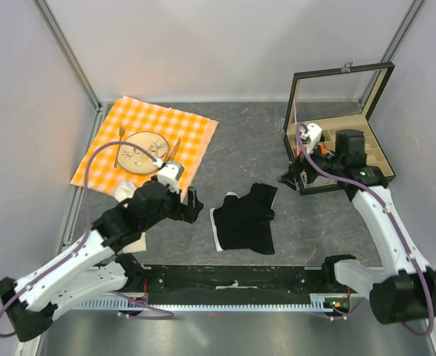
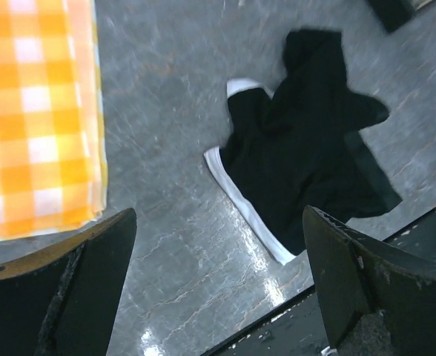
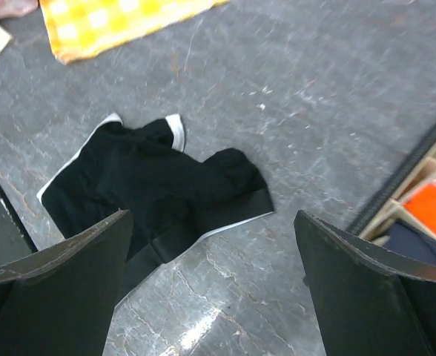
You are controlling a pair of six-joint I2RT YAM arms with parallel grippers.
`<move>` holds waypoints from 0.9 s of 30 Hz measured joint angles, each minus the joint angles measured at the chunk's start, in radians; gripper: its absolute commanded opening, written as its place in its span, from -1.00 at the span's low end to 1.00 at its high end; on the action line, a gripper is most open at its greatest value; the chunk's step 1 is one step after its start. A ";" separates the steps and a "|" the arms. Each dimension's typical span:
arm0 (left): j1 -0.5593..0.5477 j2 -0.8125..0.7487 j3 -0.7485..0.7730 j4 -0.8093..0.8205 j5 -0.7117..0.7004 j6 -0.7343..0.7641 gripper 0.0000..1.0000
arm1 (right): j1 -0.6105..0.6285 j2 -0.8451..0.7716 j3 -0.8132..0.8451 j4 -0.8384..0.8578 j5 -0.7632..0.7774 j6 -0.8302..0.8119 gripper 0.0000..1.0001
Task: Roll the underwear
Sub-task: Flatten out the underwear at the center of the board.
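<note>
The underwear [image 1: 245, 219] lies loosely crumpled on the grey table, black with white trim. The left wrist view shows the underwear [image 2: 307, 159] ahead and to the right, white band toward me. My left gripper [image 1: 190, 205] hangs just left of it, open, nothing between its fingers [image 2: 92, 274]. My right gripper [image 1: 292, 176] is up and to the right of the garment, near the box, open and empty. In the right wrist view the underwear [image 3: 151, 185] lies ahead and to the left of the fingers [image 3: 351, 274].
An orange checked cloth [image 1: 175, 126] with a plate [image 1: 142, 152] on it lies at the back left. An open box [image 1: 372, 148] with a raised glass lid stands at the right, holding an orange roll [image 3: 429, 211] and a dark roll [image 3: 414, 245]. A black rail [image 1: 233, 278] runs along the near edge.
</note>
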 measured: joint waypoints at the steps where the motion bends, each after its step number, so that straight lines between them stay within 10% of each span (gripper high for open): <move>1: 0.002 0.031 -0.013 0.016 0.017 -0.006 0.96 | 0.012 0.036 0.000 -0.002 0.001 -0.014 0.96; 12: 0.267 0.558 0.006 0.305 0.324 -0.037 0.58 | 0.129 0.443 0.024 0.003 0.164 -0.115 0.55; 27: 0.278 0.899 0.192 0.400 0.484 -0.031 0.39 | 0.210 0.713 0.092 0.022 0.373 -0.142 0.19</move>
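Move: The underwear lies about 21–23 cm below both hands. From the right hand, its far right corner is roughly 5 cm ahead and 4 cm left, its middle about 5 cm back and 9 cm left; the open box is some 14 cm ahead and 17 cm right. The left hand's goal, the white-hemmed far-left corner, is about 10 cm ahead and 10 cm right; the checkered cloth's near corner is some 4 cm ahead and 6 cm left. Sinking steeply some 21 cm and easing about 5 cm forward, the right hand tips its fingers further down and partly closes them around the underwear's far right corner, contact not clear. The left hand comes down about 13 cm, forward and to the right, towards the white-hemmed corner, tipping down about 25 degrees and narrowing its fingers a little, still above the fabric. ##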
